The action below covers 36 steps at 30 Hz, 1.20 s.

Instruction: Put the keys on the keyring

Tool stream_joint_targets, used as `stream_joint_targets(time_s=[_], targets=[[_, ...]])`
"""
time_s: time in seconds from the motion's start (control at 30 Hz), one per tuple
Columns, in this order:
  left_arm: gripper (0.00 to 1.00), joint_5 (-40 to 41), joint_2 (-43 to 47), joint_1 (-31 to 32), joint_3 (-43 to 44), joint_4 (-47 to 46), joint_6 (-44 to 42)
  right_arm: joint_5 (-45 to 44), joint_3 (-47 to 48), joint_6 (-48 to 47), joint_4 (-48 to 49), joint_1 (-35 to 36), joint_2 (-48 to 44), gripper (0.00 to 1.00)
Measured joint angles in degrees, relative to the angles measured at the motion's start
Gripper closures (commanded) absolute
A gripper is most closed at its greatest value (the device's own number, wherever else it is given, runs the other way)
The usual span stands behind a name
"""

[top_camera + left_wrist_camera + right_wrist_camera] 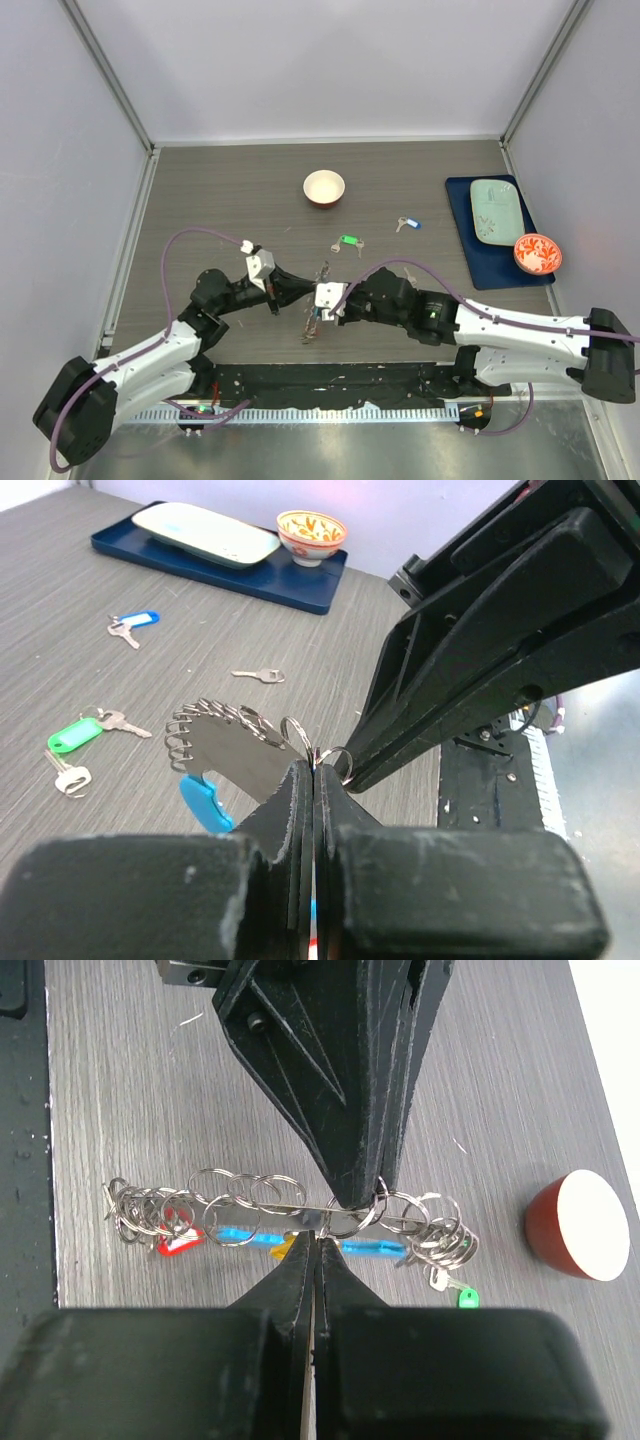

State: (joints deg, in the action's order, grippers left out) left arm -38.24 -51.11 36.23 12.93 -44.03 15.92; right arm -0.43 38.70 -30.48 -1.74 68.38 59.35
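Note:
The keyring [250, 1205] is a silvery band hung with several small split rings and a blue tag [205, 802]. It hangs well above the table between both arms [316, 305]. My left gripper [313, 770] is shut on it from one side. My right gripper [318, 1238] is shut on it from the other, fingertip to fingertip with the left. Red [175, 1243] and yellow [283, 1248] tags hang under the band. Loose keys lie on the table: a green-tagged one [348, 242], a blue-tagged one [408, 223] and a plain one [260, 675].
A small white bowl [324, 187] stands at the back middle. A dark blue tray [462, 215] at the right holds a pale green plate [497, 210] and a red patterned bowl [537, 253]. Grey walls close in the table on three sides.

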Motion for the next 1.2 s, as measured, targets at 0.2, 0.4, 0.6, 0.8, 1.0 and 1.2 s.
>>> stream_joint_targets(time_s=[0.2,0.4,0.6,0.8,1.0,1.2], targets=[[1.00,3.89,1.05,-0.02,-1.01,-0.66,1.31,-2.27,-3.23,2.64,8.94,0.02,1.53,0.90],[1.00,12.00,4.92,0.02,-2.40,1.66,0.57,-4.24,-4.26,6.54,13.11,0.24,4.35,0.52],[1.00,26.16,16.41,0.02,-2.34,12.72,-4.33,-9.99,-4.26,10.99,13.25,0.35,4.28,0.21],[0.99,43.10,17.40,-0.28,-2.19,21.64,-7.41,-19.69,-2.64,18.97,10.49,-0.68,4.42,0.11],[0.87,51.41,4.57,-2.91,-0.72,20.68,-6.14,-23.12,-0.72,28.85,7.17,-5.38,6.16,0.10],[0.44,56.63,-3.52,-7.67,3.43,22.60,-2.19,-24.65,-0.37,40.52,2.43,-12.68,7.10,0.05]])
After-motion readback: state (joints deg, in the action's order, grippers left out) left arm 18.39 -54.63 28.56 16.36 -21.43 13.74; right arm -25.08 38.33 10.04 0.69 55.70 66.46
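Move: The keyring hangs pinched between both hands, its middle about 5 cm below each, some 2 cm right of the left hand and 1 cm left of the right. Its put-down spot is bare table roughly 10 cm ahead, 12 left and 19 below the left hand. From the right hand, the loose black tag lies about 9 cm ahead, 5 right and 18 below; the green-tagged keys about 28 ahead, 9 right, equally low. The keyring, pinched by both grippers, comes free of the right fingers as they open wide; the left hand carries it about 15 cm left and as far forward, turning some 65 degrees counter-clockwise, then sinks towards the bare table and starts opening. The right hand, after a small shift left, swings forward and right over the loose black tag towards the green-tagged keys, turning clockwise and tipping down. ##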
